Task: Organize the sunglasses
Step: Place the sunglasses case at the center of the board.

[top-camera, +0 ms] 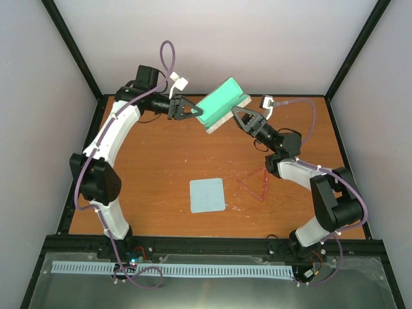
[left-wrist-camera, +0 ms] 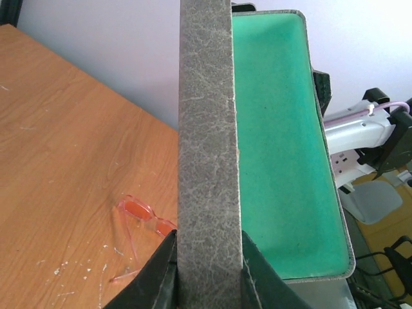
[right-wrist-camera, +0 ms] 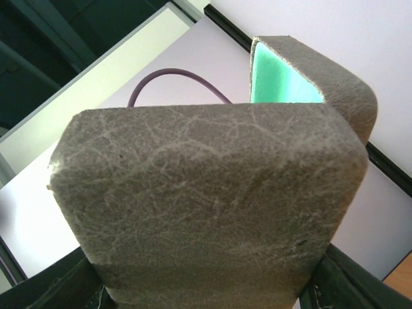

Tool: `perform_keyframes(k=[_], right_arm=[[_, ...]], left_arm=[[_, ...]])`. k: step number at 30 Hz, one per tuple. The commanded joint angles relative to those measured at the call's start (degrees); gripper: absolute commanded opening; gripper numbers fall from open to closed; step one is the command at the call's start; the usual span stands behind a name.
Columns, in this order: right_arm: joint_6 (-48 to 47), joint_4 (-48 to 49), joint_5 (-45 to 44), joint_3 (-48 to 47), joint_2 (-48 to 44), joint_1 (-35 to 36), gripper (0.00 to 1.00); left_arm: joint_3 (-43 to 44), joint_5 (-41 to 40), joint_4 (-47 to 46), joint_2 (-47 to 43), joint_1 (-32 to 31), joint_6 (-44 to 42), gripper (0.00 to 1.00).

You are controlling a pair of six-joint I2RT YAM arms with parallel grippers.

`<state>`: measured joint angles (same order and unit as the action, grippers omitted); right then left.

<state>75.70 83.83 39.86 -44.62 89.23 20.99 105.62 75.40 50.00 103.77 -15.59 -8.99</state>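
The grey case with teal lining is held open above the back of the table between both grippers. My left gripper is shut on the case's grey edge, and the teal lining shows beside it. My right gripper grips the other half of the case, which fills the right wrist view; its fingers sit at the case's sides. The sunglasses, thin translucent red frames with arms unfolded, lie on the table right of centre. They also show in the left wrist view.
A light blue square cloth lies flat on the wooden table near the front centre, left of the sunglasses. Black frame posts and white walls enclose the table.
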Motion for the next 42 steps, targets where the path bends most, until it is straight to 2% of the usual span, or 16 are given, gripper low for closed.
perform_keyframes(k=[1,2,4,5,6,7,10,13,15,17,20,24,29,36,42], right_arm=[[1.32,2.1,1.63,-0.51,0.51,0.55,0.14],[1.38,1.56,1.78,-0.19,0.49,0.54,0.2],[1.32,-0.33,2.64,0.3,0.42,0.54,0.45],[1.25,-1.41,3.35,0.57,0.35,0.47,0.65],[1.02,-2.56,3.83,1.12,0.02,0.45,0.89],[0.61,-4.14,4.17,2.13,-0.65,0.27,0.99],[-4.31,-14.04,5.44,5.78,-5.79,-0.81,1.0],[-15.84,-37.62,4.95,8.67,-15.93,-2.45,1.0],[-25.36,-57.55,1.49,7.45,-23.5,-3.32,1.0],[-32.05,-73.37,-0.82,5.6,-29.13,-4.79,1.0],[-36.72,-85.85,-1.44,4.23,-33.99,-8.34,1.0],[-38.26,-91.92,-2.36,3.57,-36.24,-9.53,1.0],[-36.92,-91.84,-5.51,4.21,-38.28,-9.52,1.0],[-36.62,-92.99,-7.92,5.64,-40.64,-9.49,1.0],[-36.09,-93.2,-7.67,6.51,-41.4,-9.51,1.0]], left_arm=[[5.55,-0.79,1.44,0.14,-0.23,-3.52,0.01],[6.41,-1.94,2.46,0.39,-0.23,-4.42,0.01],[8.5,-3.93,5.06,1.0,-0.14,-6.92,0.01],[9.83,-5.04,6.65,1.49,-0.09,-8.39,0.01],[11.78,-6.86,8.59,2.31,-0.01,-10.2,0.01],[14.1,-8.17,10.98,3.26,0.15,-12.31,0.01],[20.45,-13.23,17.8,6.62,0.87,-19.26,0.01],[23.76,-18.56,23.04,9.18,1.34,-26.87,0.01],[22.64,-22.43,24.1,9.81,1.36,-32.03,0.02],[20.09,-26.54,24.51,9.89,1.36,-37.24,0.03],[15.02,-32.78,23.24,9.4,0.99,-44.78,0.04],[5.51,-42.03,18.31,8.23,-0.31,-51.89,0.04],[-2.83,-48.02,12.0,6.14,-1.5,-54.28,0.03],[-25.45,-52.79,-10.32,-3.77,-4.21,-52.29,0.01],[-31.63,-52.11,-20.26,-5.11,-5.04,-47.2,0.01]])
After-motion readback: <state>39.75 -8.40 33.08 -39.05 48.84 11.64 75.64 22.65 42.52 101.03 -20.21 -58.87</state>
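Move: The open case is already pinched between my hands, its middle about 8 cm to the right of my left hand and 2 cm ahead, at much the same height. The board's center lies about 32 cm below my left hand, 3 cm right and 1 cm back. From that hand the blue cloth is 12 cm back and 3 cm right, the red glasses 8 cm back and 20 cm right, both down on the board. From my right hand, the board's center is 8 cm left, level fore and aft, 35 cm below. My right fingers open wide and let go of the case; that hand drops about 12 cm and backs off to the right and a little back, tipping down. My left hand keeps its pinch, swings forward some 5 cm, then carries the case down about 24 cm towards the board's center, drifting left and easing back at the end, while its fingers tip steeply down to lay the tray level. ##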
